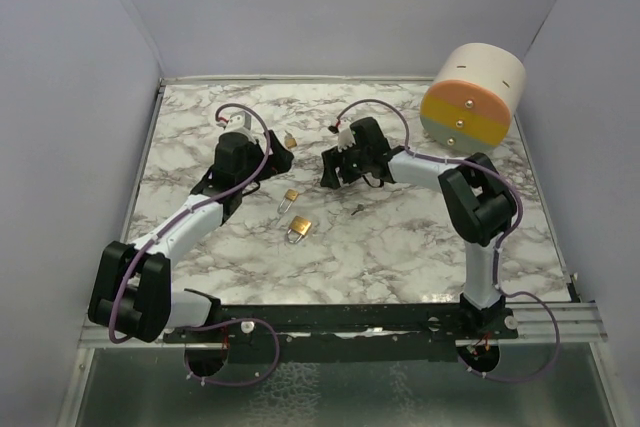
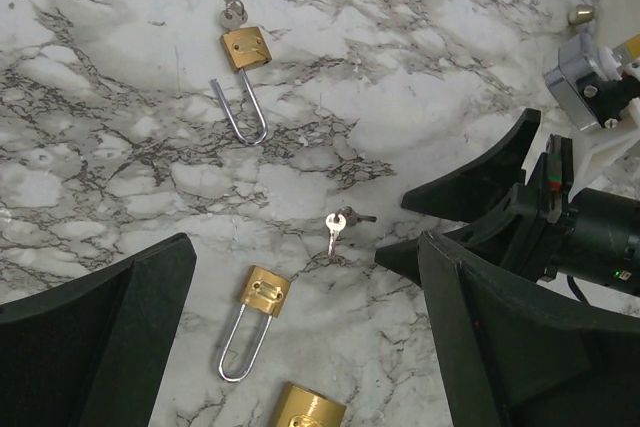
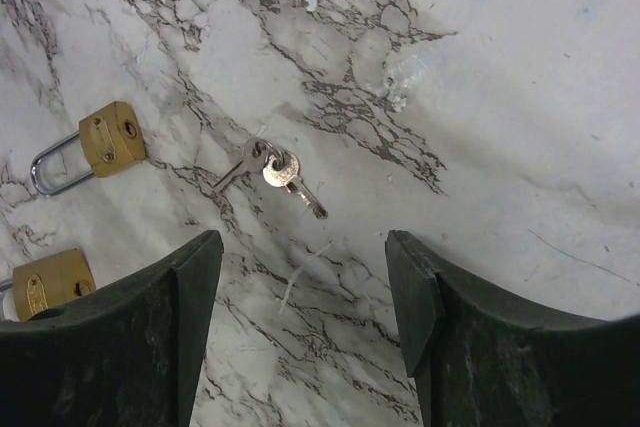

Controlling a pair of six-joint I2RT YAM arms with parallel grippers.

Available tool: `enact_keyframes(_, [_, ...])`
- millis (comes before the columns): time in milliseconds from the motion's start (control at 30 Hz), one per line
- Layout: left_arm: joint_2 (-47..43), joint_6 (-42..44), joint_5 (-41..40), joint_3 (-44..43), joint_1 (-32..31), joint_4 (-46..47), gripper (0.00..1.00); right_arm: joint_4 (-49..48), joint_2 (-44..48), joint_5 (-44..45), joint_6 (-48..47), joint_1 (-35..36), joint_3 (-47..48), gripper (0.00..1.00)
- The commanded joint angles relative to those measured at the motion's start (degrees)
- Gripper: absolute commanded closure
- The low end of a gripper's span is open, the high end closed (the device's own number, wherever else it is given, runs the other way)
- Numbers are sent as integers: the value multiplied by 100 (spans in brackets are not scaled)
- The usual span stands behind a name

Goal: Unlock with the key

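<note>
A small bunch of keys (image 1: 358, 210) (image 2: 338, 222) (image 3: 275, 169) lies loose on the marble table (image 1: 420, 237). Two brass padlocks (image 1: 290, 197) (image 1: 298, 229) lie left of it; the smaller one (image 2: 265, 292) (image 3: 110, 137) shows its long shackle. A third padlock (image 1: 289, 137) (image 2: 245, 47) lies farther back with a key stuck in it. My right gripper (image 1: 335, 172) (image 3: 305, 277) hangs open above the table, just short of the keys, with nothing between its fingers. My left gripper (image 1: 275, 159) (image 2: 305, 242) is open wide above the padlocks and empty.
A cream cylinder with an orange and yellow face (image 1: 470, 97) stands at the back right corner. Grey walls close in the table on three sides. The right arm's gripper and wrist (image 2: 520, 197) fill the right of the left wrist view.
</note>
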State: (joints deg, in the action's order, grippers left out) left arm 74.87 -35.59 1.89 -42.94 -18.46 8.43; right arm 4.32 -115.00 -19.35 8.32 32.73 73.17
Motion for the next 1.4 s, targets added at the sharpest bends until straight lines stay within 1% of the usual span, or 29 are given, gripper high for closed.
enact_keyframes(0, [-139,-4,-73,113,9,-48,5,-322,-128,-475,-312,57,149,34])
enact_keyframes(200, [-183,-135,30,311,9,64,5,-492,-396,-576,-426,99,214,34])
enact_keyframes(433, [-184,-146,4,367,8,102,5,-468,-739,-646,-621,201,419,35])
enact_keyframes(700, [-129,-141,12,348,9,99,5,-452,-749,-488,-724,282,254,58])
enact_keyframes(767, [-106,-132,35,345,9,98,5,-413,-788,-447,-763,311,291,61])
enact_keyframes(833, [-96,-129,31,347,8,98,5,-364,-821,-425,-802,341,327,67])
enact_keyframes(1033, [-78,-132,45,347,9,83,5,-387,-858,-267,-827,361,318,72])
enact_keyframes(1200, [-79,-127,41,352,2,76,5,-377,-858,-186,-823,361,309,90])
enact_keyframes(1367, [-76,-123,97,367,8,110,5,-517,-733,-165,-764,366,184,96])
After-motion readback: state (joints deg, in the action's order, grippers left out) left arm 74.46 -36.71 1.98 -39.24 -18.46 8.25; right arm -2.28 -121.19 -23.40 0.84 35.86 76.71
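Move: Lying some 4 cm to the right hand's left, 1 cm ahead and 2 cm below are the keys on their ring. From that hand, the small padlock is about 12 cm left and 4 back, the large one 9 left and 12 back, and the open padlock 12 left and 11 ahead, all on the table. From the left hand, the keys are about 8 cm right, 2 ahead and 14 below. Sliding left over the marble to the keys, the right hand travels about 4 cm, sinking a good centimetre and turning roughly 10 degrees counter-clockwise. Its half-open fingers start closing partway there and end nearly shut, pinching the keys between the tips. The empty left hand, wide open, eases some 2.5 cm down and slightly back, then holds still. ##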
